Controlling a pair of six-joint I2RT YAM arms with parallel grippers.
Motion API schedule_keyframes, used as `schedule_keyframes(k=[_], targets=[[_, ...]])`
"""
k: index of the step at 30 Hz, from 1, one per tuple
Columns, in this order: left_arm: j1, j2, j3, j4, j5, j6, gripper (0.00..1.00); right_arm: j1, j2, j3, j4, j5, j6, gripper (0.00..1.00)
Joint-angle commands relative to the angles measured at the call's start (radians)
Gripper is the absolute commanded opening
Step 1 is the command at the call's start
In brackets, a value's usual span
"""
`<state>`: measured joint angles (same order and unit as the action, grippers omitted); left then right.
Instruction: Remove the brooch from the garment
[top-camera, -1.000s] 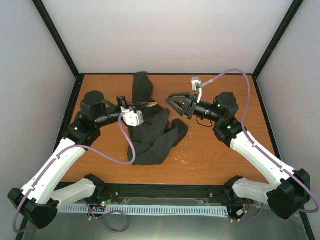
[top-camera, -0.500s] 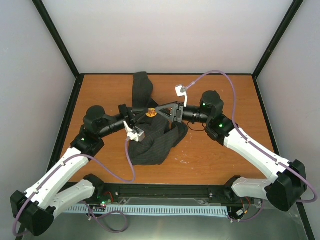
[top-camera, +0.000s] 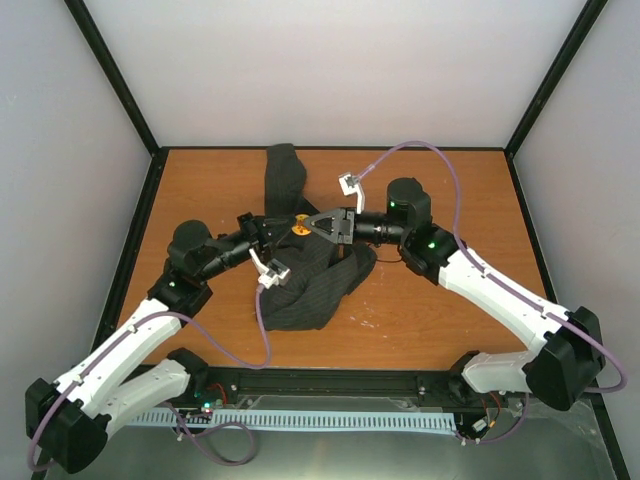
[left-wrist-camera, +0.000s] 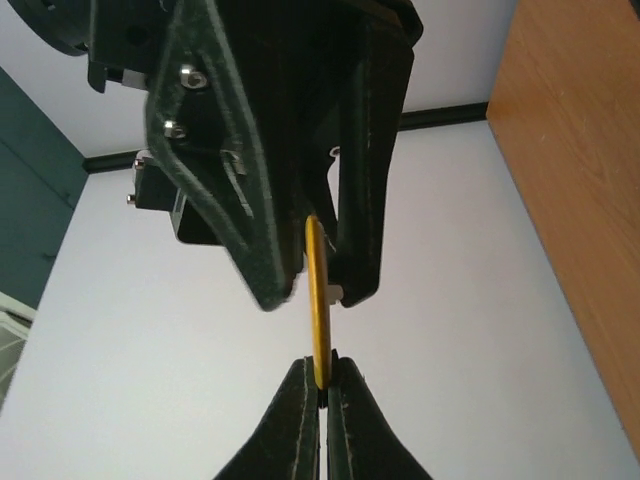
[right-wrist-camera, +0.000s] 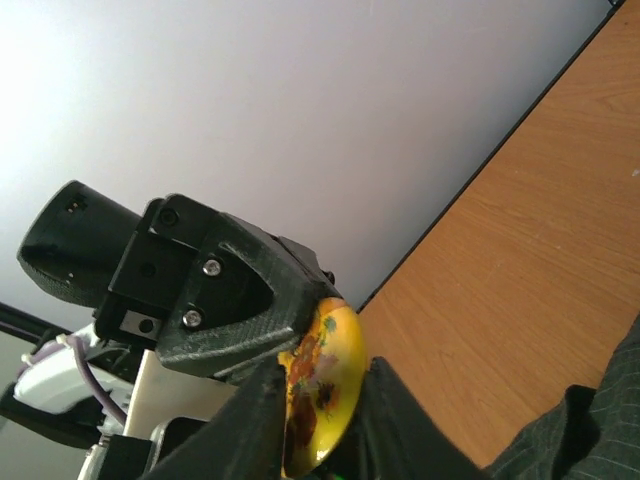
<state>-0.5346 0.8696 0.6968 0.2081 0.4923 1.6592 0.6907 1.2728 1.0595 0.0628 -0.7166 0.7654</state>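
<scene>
The brooch (top-camera: 300, 229) is a small yellow disc with a flower pattern (right-wrist-camera: 325, 385), held above the dark pinstriped garment (top-camera: 310, 285). My left gripper (top-camera: 289, 229) is shut on its lower edge, and the left wrist view shows the brooch (left-wrist-camera: 317, 300) edge-on with the left gripper (left-wrist-camera: 320, 385) pinching it. My right gripper (top-camera: 313, 226) comes in from the right, its two fingers standing close on either side of the disc's upper part; one finger (left-wrist-camera: 268, 285) shows a thin gap beside the disc. In the right wrist view the right gripper (right-wrist-camera: 320, 372) flanks the brooch.
The garment lies crumpled in the middle of the orange-brown table (top-camera: 440, 300), one sleeve reaching toward the back wall (top-camera: 283, 170). A corner of dark cloth (right-wrist-camera: 590, 430) shows below the right gripper. Black frame posts and white walls enclose the table.
The right arm has swung left up to the brooch and its jaws have narrowed around it. The left arm turned to hold the brooch up and is still moving slowly.
</scene>
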Motion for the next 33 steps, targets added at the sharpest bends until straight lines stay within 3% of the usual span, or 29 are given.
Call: schedule_keyframes(k=[1, 3, 5, 8, 9, 12, 14, 18, 20, 27, 33], targets=[[-0.009, 0.003, -0.020, 0.117, -0.010, 0.091, 0.02, 0.015, 0.021, 0.018, 0.023, -0.019, 0.030, 0.19], [-0.010, 0.012, -0.027, 0.144, -0.022, 0.104, 0.03, 0.015, 0.028, 0.016, 0.030, -0.023, 0.041, 0.10], [-0.010, 0.019, -0.034, 0.158, -0.032, 0.120, 0.13, 0.015, 0.030, 0.013, 0.032, -0.014, 0.036, 0.03], [-0.010, 0.024, -0.037, 0.135, -0.054, 0.133, 0.58, 0.005, 0.023, 0.005, 0.031, 0.014, 0.021, 0.03], [-0.010, 0.030, -0.031, 0.115, -0.070, 0.121, 0.68, -0.004, 0.020, -0.001, 0.028, 0.018, 0.017, 0.03], [-0.010, 0.067, 0.036, -0.028, -0.147, 0.017, 0.87, -0.067, 0.004, -0.025, -0.015, 0.028, -0.003, 0.03], [-0.008, 0.132, 0.137, -0.163, -0.228, -0.154, 0.94, -0.131, -0.020, -0.067, -0.056, 0.048, -0.034, 0.03], [0.067, 0.343, 0.390, -0.522, -0.296, -0.475, 1.00, -0.326, -0.084, -0.205, -0.109, 0.110, -0.065, 0.03], [0.133, 0.435, 0.494, -0.613, -0.279, -0.596, 1.00, -0.429, -0.123, -0.267, -0.141, 0.167, -0.108, 0.03], [0.326, 0.657, 0.698, -0.745, -0.180, -0.891, 1.00, -0.666, -0.171, -0.422, -0.168, 0.354, -0.180, 0.03], [0.383, 0.679, 0.695, -0.746, -0.077, -1.016, 1.00, -0.747, -0.124, -0.462, -0.148, 0.445, -0.191, 0.03]])
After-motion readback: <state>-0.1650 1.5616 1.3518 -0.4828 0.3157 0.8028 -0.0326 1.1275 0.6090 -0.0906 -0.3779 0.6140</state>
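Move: The brooch is edge-on in the left fingers, its middle about 2 cm to that hand's right and 1 cm ahead, at its height. From the right hand, whose fingers are still closing around it, it is about 1 cm left and level ahead and in height. The garment heap lies about 5 cm ahead, 3 cm left and 32 cm below the right hand; the black square frame, about 13 cm ahead, 30 cm right and 33 cm below. Right pinches the brooch, left lets go; right carries it some 30 cm rightward, descending; left swings forward 20. ##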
